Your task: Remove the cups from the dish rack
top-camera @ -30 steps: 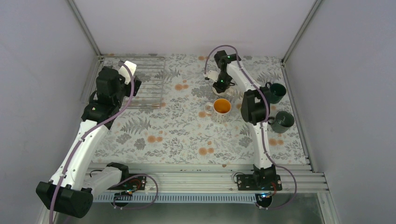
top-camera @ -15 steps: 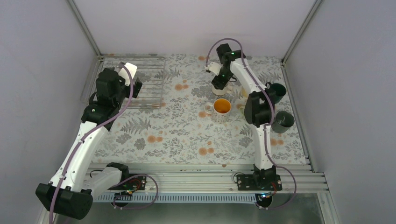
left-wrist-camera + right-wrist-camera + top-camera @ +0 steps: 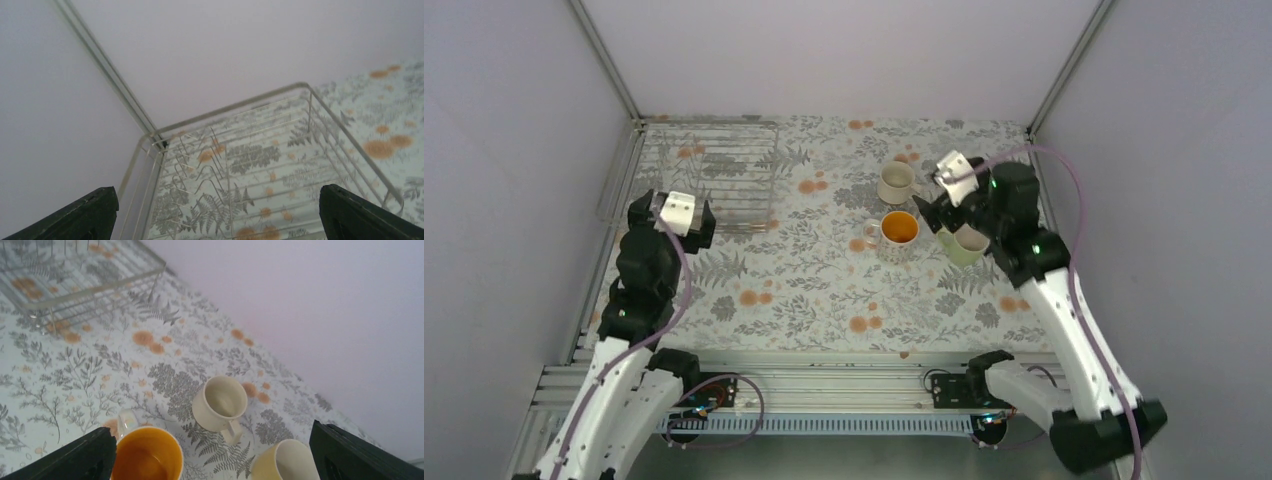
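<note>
The dish rack lies at the far left with no cup on its bars. Cups stand on the patterned table right of centre: a cream-white mug, a white mug with orange inside, a light green mug and a yellow mug, which my right arm covers in the top view. My right gripper hovers open just right of the cream mug and holds nothing. In the right wrist view the cream mug, the orange-inside mug and the yellow mug lie between its fingers. My left gripper is open at the rack's near edge, over the rack.
A metal frame rail runs along the rack's left side, close to the left wall. The right arm's forearm crosses the table's right edge. The rack shows at the top left of the right wrist view.
My right gripper opened, left the cream mug standing on the table, and drew back to the right. My left arm pulled back from over the rack to its near edge.
</note>
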You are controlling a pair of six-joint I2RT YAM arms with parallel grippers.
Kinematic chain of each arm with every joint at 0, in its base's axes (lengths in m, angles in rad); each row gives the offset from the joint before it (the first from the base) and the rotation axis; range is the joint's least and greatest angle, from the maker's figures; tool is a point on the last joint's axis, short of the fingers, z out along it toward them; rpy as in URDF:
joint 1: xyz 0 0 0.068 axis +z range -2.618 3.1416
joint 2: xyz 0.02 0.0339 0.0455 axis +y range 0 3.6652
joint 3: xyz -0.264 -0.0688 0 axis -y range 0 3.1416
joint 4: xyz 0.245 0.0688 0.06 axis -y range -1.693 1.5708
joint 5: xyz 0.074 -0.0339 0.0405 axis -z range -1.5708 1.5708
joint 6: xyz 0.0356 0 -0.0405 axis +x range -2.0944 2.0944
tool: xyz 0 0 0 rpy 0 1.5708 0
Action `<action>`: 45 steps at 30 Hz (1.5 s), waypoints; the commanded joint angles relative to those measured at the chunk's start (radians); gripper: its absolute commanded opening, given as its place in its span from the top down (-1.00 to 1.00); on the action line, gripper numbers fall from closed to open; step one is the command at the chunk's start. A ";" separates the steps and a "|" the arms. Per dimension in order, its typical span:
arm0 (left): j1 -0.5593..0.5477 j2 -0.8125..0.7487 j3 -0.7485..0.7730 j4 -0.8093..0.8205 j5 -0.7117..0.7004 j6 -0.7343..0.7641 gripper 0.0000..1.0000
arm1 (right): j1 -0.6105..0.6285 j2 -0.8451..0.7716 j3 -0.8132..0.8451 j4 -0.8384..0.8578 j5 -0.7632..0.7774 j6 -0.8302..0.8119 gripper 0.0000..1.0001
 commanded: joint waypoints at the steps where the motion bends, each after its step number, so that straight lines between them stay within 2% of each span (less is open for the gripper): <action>1: 0.008 -0.117 -0.100 0.123 -0.021 -0.097 -1.00 | -0.043 -0.192 -0.242 0.254 0.032 0.124 -1.00; 7: 0.010 -0.306 -0.270 0.142 -0.062 -0.153 -1.00 | -0.045 -0.528 -0.552 0.472 0.407 0.403 -1.00; 8: 0.009 -0.330 -0.293 0.142 -0.083 -0.174 -1.00 | -0.045 -0.571 -0.602 0.478 0.426 0.415 -1.00; 12: 0.011 -0.348 -0.375 0.152 -0.110 -0.205 -1.00 | -0.044 -0.638 -0.711 0.473 0.347 0.371 -1.00; 16: 0.011 -0.365 -0.401 0.150 -0.080 -0.220 -1.00 | -0.045 -0.672 -0.789 0.480 0.342 0.315 -1.00; 20: 0.011 -0.391 -0.412 0.148 -0.053 -0.223 -1.00 | -0.045 -0.677 -0.838 0.512 0.372 0.362 -1.00; 26: 0.010 -0.433 -0.435 0.148 -0.097 -0.251 -1.00 | -0.044 -0.631 -0.829 0.431 0.236 0.409 -1.00; 45: 0.010 -0.458 -0.459 0.155 -0.090 -0.251 -1.00 | -0.044 -0.609 -0.825 0.426 0.199 0.385 -1.00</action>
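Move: All the cups are out. The cream cup just set down lies about 15 cm ahead of the right hand, 4 cm to its left and 28 cm below; at that depth too, the floral cup is 4 cm ahead and 4 cm left, the green cup 2 cm ahead and 10 cm right. From the left hand, the cream cup is about 19 cm ahead, 43 cm right, 26 cm below; the empty dish rack's middle is 20 cm ahead, 1 cm right, 24 cm below. Empty and wide open, the right hand sinks about 13 cm while drawing back some 6 cm and swinging right, then easing slightly left again, as its wrist turns some 20 degrees clockwise and the fingers come up nearer level, ending above and short of the green cup. The left hand, also open and empty, sinks about 8 cm and backs off 4 cm, drifting a little left while its fingers level out and its left side rolls down, to stop short of the dish rack's near edge. ##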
